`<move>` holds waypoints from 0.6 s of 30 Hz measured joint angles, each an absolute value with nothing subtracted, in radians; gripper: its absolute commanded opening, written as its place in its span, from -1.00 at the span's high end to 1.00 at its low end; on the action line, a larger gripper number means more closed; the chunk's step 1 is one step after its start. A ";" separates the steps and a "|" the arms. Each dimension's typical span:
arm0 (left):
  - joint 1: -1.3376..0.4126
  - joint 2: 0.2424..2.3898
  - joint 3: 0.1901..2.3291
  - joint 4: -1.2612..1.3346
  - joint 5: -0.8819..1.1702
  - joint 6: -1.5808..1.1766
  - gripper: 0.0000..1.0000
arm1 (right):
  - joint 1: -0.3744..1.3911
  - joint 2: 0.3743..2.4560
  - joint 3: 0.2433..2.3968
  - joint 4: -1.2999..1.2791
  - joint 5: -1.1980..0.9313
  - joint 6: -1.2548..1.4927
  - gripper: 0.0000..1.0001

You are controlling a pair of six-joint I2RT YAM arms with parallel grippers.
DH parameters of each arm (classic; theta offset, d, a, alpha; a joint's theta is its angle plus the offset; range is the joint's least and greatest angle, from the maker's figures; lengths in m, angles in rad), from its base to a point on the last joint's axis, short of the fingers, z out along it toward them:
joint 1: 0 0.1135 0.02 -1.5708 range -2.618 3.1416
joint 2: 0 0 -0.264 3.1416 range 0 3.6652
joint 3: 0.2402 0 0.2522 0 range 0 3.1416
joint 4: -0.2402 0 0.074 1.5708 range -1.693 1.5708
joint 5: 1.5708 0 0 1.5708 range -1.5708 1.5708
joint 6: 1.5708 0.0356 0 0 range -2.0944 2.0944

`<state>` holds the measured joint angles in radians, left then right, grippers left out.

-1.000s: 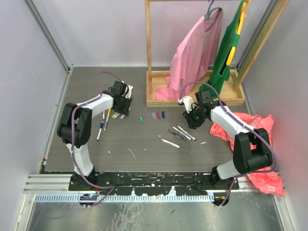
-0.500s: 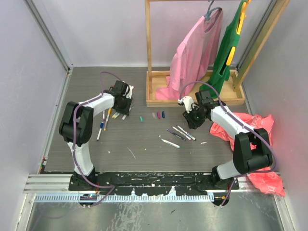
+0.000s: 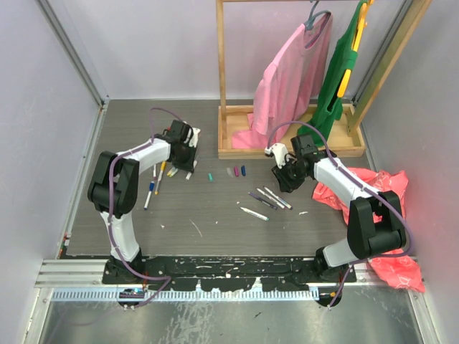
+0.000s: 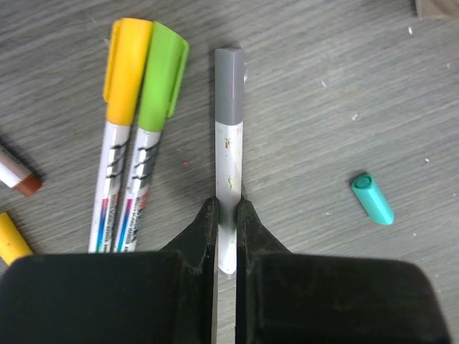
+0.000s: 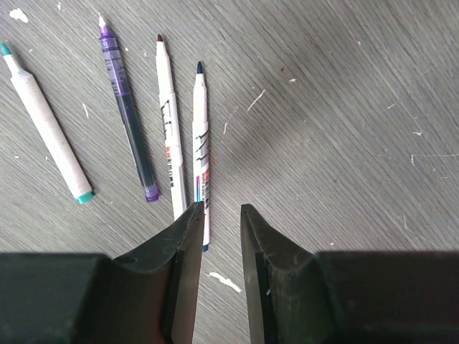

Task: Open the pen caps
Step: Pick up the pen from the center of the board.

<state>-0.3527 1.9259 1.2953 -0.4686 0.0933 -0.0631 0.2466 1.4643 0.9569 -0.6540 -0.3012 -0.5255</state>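
In the left wrist view my left gripper is shut on the white barrel of a pen lying on the table, its grey cap still on and pointing away. Beside it lie a yellow-capped pen and a green-capped pen. A loose teal cap lies to the right. My right gripper hangs open and empty over several uncapped pens: a blue-tipped one, a dark-red-tipped one, a purple one and a teal-tipped one. From above, loose caps sit mid-table.
A wooden clothes rack stands at the back with a pink shirt and a green garment hanging on it. A red cloth lies at the right under the right arm. More capped pens lie at the left.
The left gripper's jaws have closed onto the grey-capped pen's barrel, with the arm shifting slightly. The right arm has not moved.
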 measured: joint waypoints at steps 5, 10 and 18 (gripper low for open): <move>-0.365 1.892 1.260 -0.465 0.136 -0.068 1.00 | 0.247 1.464 0.957 -0.660 -0.332 -0.525 0.34; -0.379 1.770 1.173 -0.444 0.185 -0.095 1.00 | 0.260 1.430 0.957 -0.667 -0.405 -0.526 0.34; -0.390 1.460 0.933 -0.212 0.363 -0.234 1.00 | 0.327 1.314 0.966 -0.671 -0.607 -0.521 0.33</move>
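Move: From the left hand, which already has the grey-capped pen pinched on the board, the clear middle of the board lies about 13 cm right and 8 cm back. The teal cap sits some 7 cm right and 3 cm back, and the green marker about 5 cm ahead and 3 cm left. For the right hand that pen is roughly 30 cm left, 13 cm ahead and 4 cm lower; the blue cap is about 14 cm left and 9 cm ahead. Lifting the grey-capped pen off the board, the left hand keeps its pinch, climbs about 9 cm and draws back and to the right towards the middle, fingers tipping some 25 degrees to point more rightward. The empty right hand, still partly open, swings about 7 cm left, rising nearly as much and easing back, to meet it, its fingers tilting left. ##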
